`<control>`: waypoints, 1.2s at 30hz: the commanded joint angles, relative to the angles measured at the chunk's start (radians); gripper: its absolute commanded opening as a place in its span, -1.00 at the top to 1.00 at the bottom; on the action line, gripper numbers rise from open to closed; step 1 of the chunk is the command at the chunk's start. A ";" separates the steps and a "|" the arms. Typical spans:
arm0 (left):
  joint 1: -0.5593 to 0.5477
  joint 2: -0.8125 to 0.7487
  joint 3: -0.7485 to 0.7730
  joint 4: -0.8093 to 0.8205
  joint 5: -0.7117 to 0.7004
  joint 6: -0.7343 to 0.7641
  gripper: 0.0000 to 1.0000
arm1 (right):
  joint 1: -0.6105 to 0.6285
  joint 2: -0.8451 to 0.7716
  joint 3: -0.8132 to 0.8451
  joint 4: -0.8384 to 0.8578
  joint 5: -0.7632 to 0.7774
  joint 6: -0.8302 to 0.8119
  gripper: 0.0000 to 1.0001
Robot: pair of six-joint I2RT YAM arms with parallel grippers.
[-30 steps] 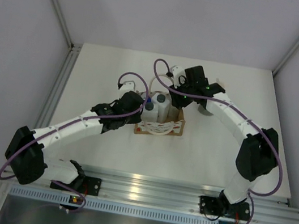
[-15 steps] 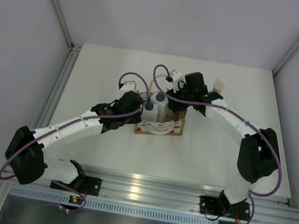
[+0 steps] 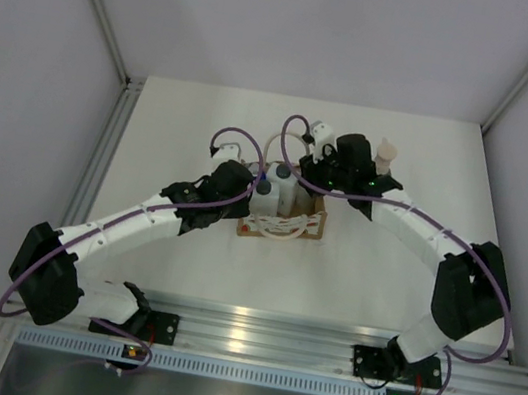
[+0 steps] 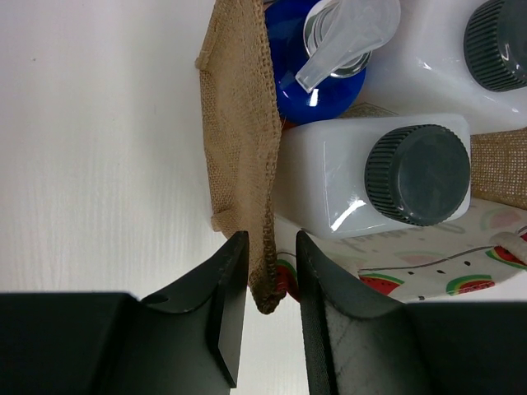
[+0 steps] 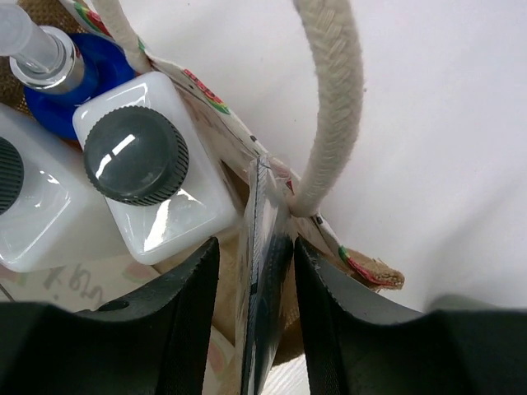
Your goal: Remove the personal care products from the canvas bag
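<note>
The canvas bag [image 3: 284,226] stands mid-table with its watermelon-print front toward me. Inside it are two white bottles with dark grey caps [image 4: 395,173] [image 5: 136,156] and a blue-topped bottle with a clear pump [image 4: 317,70]; its body is hidden. The grey-green bottle with the beige pump top [image 3: 384,158] stands on the table behind the right arm. My left gripper [image 4: 272,317] pinches the bag's burlap left wall [image 4: 243,156]. My right gripper [image 5: 257,288] is open at the bag's right end, astride a thin clear packet [image 5: 268,247] beside the cream handle [image 5: 333,107].
The bag's second cream handle lies over its front [image 3: 274,226]. Grey walls enclose the table on the left, back and right. The aluminium rail with the arm bases [image 3: 261,334] runs along the near edge.
My right gripper has turned a little at the bag's right end; the grey-green pump bottle still stands alone on the table. The left arm and bag have not moved.
</note>
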 commanded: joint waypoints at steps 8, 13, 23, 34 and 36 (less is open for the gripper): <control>0.000 -0.030 0.009 0.017 0.016 0.017 0.31 | -0.012 -0.004 -0.029 0.215 -0.024 0.041 0.24; 0.000 -0.035 0.006 0.015 0.017 0.021 0.29 | -0.023 0.000 -0.077 0.293 -0.013 0.055 0.34; 0.000 -0.036 0.008 0.014 0.022 0.020 0.28 | -0.024 0.012 -0.104 0.347 -0.007 0.067 0.35; 0.000 -0.044 0.008 0.014 0.030 0.025 0.28 | -0.024 0.034 -0.172 0.494 0.007 0.104 0.85; 0.000 -0.044 0.006 0.014 0.031 0.023 0.28 | -0.024 0.016 -0.196 0.526 0.013 0.115 1.00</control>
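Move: Just under the right hand is the silvery pouch, edge-on between the parted fingers, its middle roughly 5 cm below them. The bag's far rim is about 4 cm ahead and 3 lower; the tall white bottle stands some 6 cm left and 1 back, the near white bottle about 9 left and 5 back, both some 8 cm lower. From the left hand, the pouch lies about 9 cm ahead, 13 to the right and 5 below. Sliding forward about 3 cm along the pouch's upper edge towards the bag's far rim, with a slight drift left, the right hand tilts its fingertips up some 15 degrees. Its fingers narrow slowly from under half open, then shut quickly at the end to pinch the pouch's top near its far end. ##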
